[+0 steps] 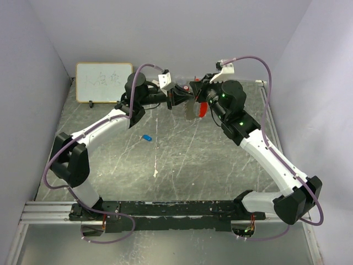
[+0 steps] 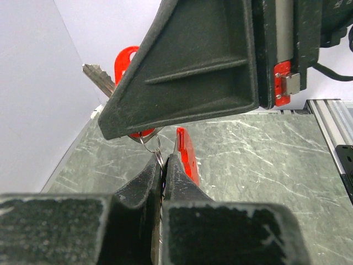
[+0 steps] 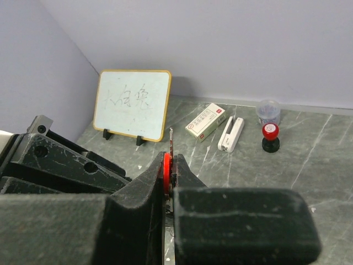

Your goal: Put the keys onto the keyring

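Both grippers meet above the far middle of the table. My left gripper is shut on the thin metal ring of the keyring. Its red strap and grey strip hang below. My right gripper is shut on the red-headed key. That key's red head and silver blade stick out beyond the right gripper, right beside the ring. The blue-headed key lies on the table left of centre.
A small whiteboard stands at the back left. At the back lie a white box, a white stapler, a red-and-black stamp and a small clear jar. Grey walls enclose three sides.
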Controlling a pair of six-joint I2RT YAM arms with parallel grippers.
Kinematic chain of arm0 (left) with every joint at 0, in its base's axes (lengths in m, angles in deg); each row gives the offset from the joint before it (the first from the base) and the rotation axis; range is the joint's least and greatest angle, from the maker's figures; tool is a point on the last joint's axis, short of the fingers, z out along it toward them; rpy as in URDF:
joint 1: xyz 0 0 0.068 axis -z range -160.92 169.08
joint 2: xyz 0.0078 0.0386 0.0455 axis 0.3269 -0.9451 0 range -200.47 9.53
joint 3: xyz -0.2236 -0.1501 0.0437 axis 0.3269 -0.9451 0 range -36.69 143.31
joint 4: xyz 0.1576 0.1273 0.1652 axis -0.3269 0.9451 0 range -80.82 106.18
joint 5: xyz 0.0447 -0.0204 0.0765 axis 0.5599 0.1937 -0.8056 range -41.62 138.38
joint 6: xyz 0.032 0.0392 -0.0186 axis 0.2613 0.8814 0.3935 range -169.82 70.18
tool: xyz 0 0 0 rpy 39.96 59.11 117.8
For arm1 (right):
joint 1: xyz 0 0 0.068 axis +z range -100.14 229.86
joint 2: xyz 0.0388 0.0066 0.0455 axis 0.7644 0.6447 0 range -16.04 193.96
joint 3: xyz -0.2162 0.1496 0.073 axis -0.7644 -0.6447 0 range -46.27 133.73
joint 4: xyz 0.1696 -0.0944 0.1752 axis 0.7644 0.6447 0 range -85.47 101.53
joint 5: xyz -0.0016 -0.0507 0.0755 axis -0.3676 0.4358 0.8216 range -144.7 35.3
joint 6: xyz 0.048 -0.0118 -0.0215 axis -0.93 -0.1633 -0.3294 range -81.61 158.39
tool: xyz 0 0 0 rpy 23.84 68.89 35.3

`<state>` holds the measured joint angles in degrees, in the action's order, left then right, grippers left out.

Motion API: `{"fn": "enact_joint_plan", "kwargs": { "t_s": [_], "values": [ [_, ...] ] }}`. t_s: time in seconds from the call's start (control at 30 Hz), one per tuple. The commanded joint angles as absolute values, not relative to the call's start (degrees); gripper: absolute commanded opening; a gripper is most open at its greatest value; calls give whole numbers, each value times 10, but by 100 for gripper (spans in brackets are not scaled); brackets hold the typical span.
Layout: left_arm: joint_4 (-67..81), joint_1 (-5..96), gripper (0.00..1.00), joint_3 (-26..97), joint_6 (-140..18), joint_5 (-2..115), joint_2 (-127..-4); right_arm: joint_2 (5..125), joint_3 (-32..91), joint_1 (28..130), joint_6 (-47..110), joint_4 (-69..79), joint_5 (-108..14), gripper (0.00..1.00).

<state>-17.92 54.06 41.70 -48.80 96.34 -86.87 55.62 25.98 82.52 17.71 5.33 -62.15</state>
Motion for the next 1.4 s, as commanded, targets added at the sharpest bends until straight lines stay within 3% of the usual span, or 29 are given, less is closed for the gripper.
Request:
{"fn": "enact_joint_plan", "kwargs": {
  "t_s": [0.0, 1.1, 1.13, 1.17, 1.2, 1.23, 1.37],
  "values": [
    [-192, 542, 7, 447, -496, 947, -869, 537, 273, 822, 182, 51, -616, 0],
    [-203, 542, 7, 448, -507, 933, -875, 539, 284, 823, 188, 54, -612, 0],
    [-197, 542, 15, 450, -508, 930, -876, 538, 285, 823, 188, 54, -613, 0],
    [-190, 542, 41, 451, -510, 923, -879, 537, 286, 823, 189, 54, -615, 0],
    [-187, 542, 80, 449, -513, 912, -879, 537, 288, 823, 191, 55, -619, 0],
    [-188, 542, 98, 443, -515, 905, -876, 537, 289, 823, 194, 57, -623, 0],
    [-222, 539, 100, 392, -528, 856, -851, 537, 296, 823, 206, 66, -639, 0]
  ]
}}
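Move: The left hand already pinches the keyring just beneath the red key, which lies about 4 cm above, 2 cm ahead and 2 cm right. The grey-and-red piece hangs some 6 cm below the left fingertips, about level fore and aft and 1 cm right. The red stamp is roughly 15 cm ahead, 2 cm left and 32 cm down. From the right hand, the keyring is about 4 cm below, 2 cm back and 1 cm left. Edging about 2 cm forward, the left hand opens wide, letting go of the keyring; the right keeps its hold. ##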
